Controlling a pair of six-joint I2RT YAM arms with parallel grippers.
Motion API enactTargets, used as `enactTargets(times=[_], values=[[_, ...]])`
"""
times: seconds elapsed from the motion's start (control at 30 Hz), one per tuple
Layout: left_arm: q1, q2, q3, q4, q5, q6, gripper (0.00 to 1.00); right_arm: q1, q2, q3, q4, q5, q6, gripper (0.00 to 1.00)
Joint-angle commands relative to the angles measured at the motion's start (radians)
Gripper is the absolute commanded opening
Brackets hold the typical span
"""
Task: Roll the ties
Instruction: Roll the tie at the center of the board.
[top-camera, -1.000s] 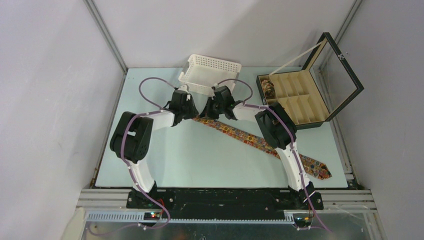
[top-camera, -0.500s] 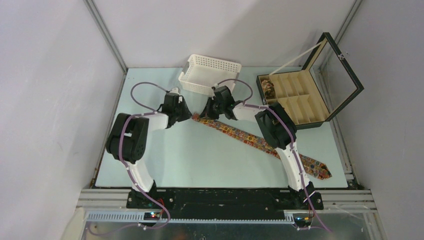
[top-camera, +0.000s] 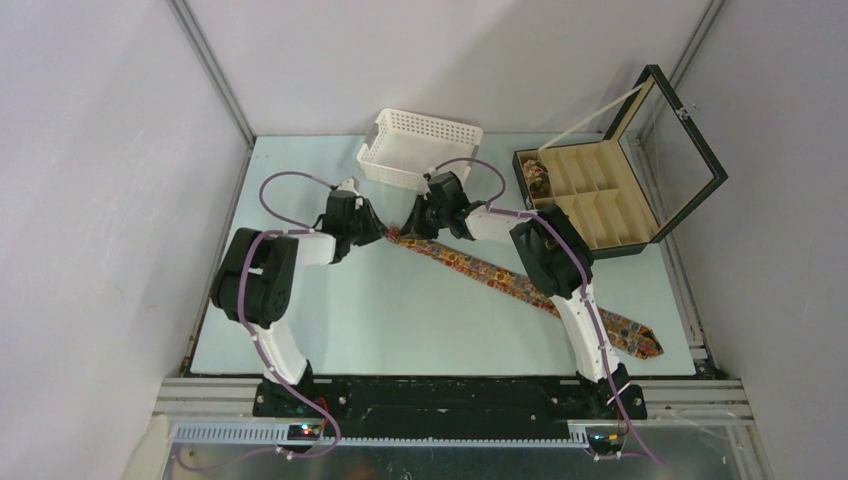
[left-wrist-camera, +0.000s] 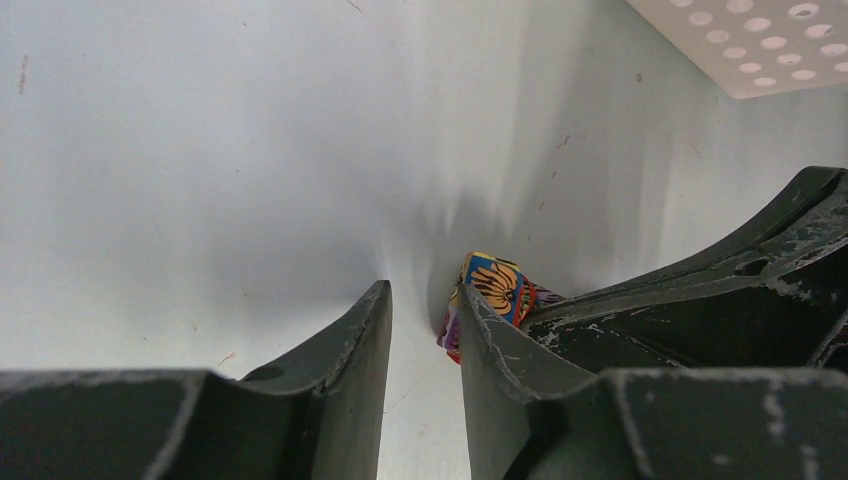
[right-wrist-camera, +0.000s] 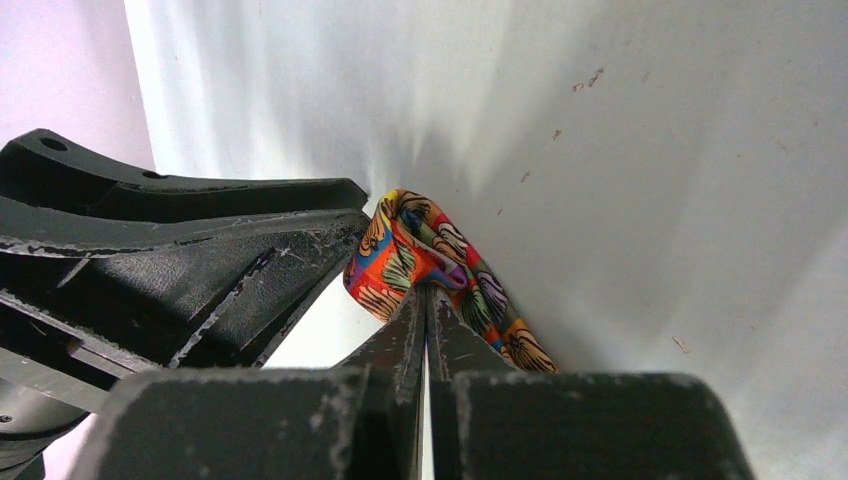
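Observation:
One tie, a long strip patterned in red, orange and yellow, lies diagonally on the table from the middle to the near right corner. Its far narrow end is folded into a small loop. My right gripper is shut on that loop. My left gripper stands just left of it, slightly open with nothing between its fingers. The tie's end shows outside the left gripper's right finger. A small patterned coil sits in one compartment of the box.
A white perforated basket stands at the back, just behind both grippers. A black compartmented box with its glass lid raised is at the back right. The right arm crosses over the tie's middle.
My left gripper has drawn back to the left, away from the tie's end, with its jaws a little wider. The right gripper and the tie have stayed put.

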Motion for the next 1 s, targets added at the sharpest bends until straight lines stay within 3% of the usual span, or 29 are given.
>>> enactTargets(times=[0.0, 0.3, 0.7, 0.97], values=[[0.001, -0.035, -0.018, 0.084, 0.062, -0.048, 0.37, 0.0, 0.012, 0.021, -0.006, 0.012, -0.014, 0.0], [0.0, -0.042, -0.04, 0.134, 0.09, -0.061, 0.36, -0.002, 0.011, 0.02, -0.011, 0.012, -0.016, 0.0], [0.001, -0.04, -0.039, 0.15, 0.113, -0.06, 0.17, -0.004, -0.063, -0.032, 0.028, 0.028, -0.014, 0.04], [0.0, -0.045, -0.034, 0.156, 0.123, -0.061, 0.1, -0.005, -0.078, -0.032, 0.012, 0.045, -0.022, 0.0]])
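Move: The tie's folded end stands just off the left fingers, about 2 cm to their right, straight ahead at 0 and at roughly fingertip height. The right fingertips, still shut on the tie, are some 5 cm right and 1 cm back from the left hand; the white basket's middle is about 18 cm ahead and 8 cm right. From the right hand, the folded end lies some 3 cm left and 1 cm ahead, about level. Left fingers edge 2 cm right, 1 cm up, and close on the tie's folded end; right grip holds. ##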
